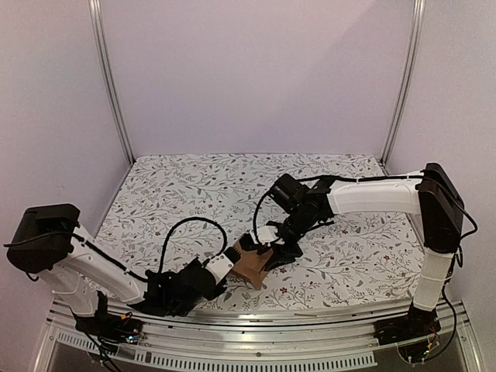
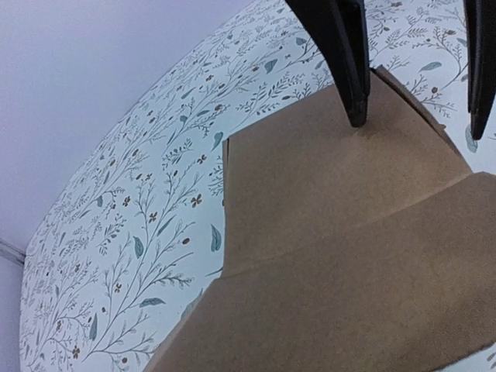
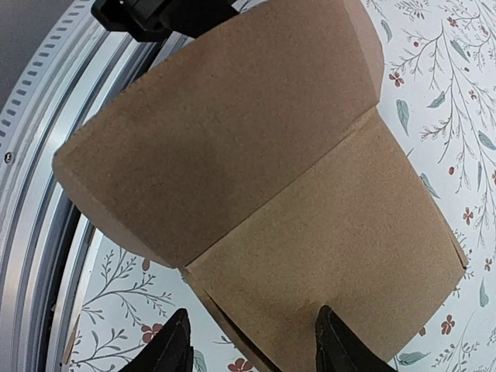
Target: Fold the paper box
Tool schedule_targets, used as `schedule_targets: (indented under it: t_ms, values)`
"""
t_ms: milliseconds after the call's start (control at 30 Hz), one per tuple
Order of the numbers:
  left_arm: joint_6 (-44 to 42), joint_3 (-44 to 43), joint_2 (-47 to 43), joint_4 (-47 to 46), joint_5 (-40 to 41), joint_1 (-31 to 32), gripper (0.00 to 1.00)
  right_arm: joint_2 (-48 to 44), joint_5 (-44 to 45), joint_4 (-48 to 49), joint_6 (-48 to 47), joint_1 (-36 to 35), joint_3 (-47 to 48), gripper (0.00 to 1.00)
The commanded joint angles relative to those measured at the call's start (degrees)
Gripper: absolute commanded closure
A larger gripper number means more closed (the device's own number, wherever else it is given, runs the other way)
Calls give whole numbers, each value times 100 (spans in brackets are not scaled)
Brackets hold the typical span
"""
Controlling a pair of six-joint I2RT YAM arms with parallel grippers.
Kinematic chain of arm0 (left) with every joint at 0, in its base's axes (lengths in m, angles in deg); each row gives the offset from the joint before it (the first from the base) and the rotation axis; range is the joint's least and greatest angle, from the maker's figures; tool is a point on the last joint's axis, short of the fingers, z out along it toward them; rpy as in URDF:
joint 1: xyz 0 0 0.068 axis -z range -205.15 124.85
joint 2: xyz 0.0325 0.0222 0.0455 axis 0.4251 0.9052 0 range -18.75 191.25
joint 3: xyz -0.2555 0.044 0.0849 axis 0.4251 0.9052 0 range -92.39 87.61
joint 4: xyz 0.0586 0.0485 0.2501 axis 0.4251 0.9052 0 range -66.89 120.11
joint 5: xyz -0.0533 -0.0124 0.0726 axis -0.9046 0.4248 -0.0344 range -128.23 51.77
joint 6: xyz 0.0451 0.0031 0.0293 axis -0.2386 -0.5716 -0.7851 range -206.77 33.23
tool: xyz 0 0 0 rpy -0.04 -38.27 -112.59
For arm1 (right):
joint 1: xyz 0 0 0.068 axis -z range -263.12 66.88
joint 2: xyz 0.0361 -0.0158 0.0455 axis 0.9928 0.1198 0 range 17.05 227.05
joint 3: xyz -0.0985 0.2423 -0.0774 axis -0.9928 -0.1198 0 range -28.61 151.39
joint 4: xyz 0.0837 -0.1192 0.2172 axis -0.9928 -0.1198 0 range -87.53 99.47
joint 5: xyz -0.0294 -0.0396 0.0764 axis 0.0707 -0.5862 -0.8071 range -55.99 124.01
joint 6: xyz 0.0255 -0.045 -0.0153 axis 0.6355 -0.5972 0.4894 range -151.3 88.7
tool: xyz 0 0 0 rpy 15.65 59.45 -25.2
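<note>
The paper box (image 1: 253, 268) is a plain brown carton, partly folded, lying on the flowered table near the front edge between the two grippers. My left gripper (image 1: 232, 262) meets its left end. Its own fingers are in plain sight in the left wrist view, one over the cardboard and the other just past the box's edge. My right gripper (image 3: 256, 350) stands open over the right end of the box (image 3: 256, 178). One fingertip (image 3: 339, 347) rests over the cardboard panel and the other (image 3: 172, 346) is beside the box's edge, above the table.
The flowered tablecloth (image 1: 232, 186) spreads behind and beside the box. A metal rail (image 3: 46, 232) runs along the table's front edge just past the box. White walls and upright metal posts (image 1: 108, 77) enclose the table.
</note>
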Motion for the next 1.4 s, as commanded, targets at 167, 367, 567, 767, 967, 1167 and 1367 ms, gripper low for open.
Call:
schedule_targets:
  t_ms: [167,367,567,767,967,1167,1367]
  values:
    - [2154,-170,-698,3416,941,1034,63,368,209,-493,-157,-78,209,45]
    - [2896,-632,-1293,4455,1266,1501,57,454,353,-516,28,-74,327,45]
    - [2660,-723,-2186,4603,1236,1523,52,-63,-127,-778,320,126,460,44]
    - [2903,-380,-2981,4618,1621,1519,48,-266,-716,-759,907,432,909,42]
    - [3036,-282,-3369,3893,1542,874,29,494,-563,-540,2401,725,1545,45]
    - [3300,-169,-3581,3119,-914,-785,25,672,-122,-589,3172,946,1373,47]
    - [3086,-806,-2621,3139,-2093,-1588,25,902,-461,-711,3256,1071,1251,54]
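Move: The box's front flap, tilted up, lies just above the left fingers, roughly 1 cm ahead and 2 cm to their right. The box itself is centred about 3 cm ahead and 6 cm to the right of the left hand, a couple of centimetres below. From the right hand the box's middle is some 5 cm to the left, 1 cm ahead and 3 cm below, with the flap about 9 cm left and 3 cm back. One right fingertip keeps pressing on the closed lid while the left fingers open and draw out from under the front flap, about 6 cm back and slightly left. The left hand then rises some 10 cm, rolling its left side down, and swings left and forward, clear of the box. Once the left is well up, the right lifts off, arcs forward about 9 cm and sinks again beside the box's far right corner, turning clockwise some 30 degrees. ##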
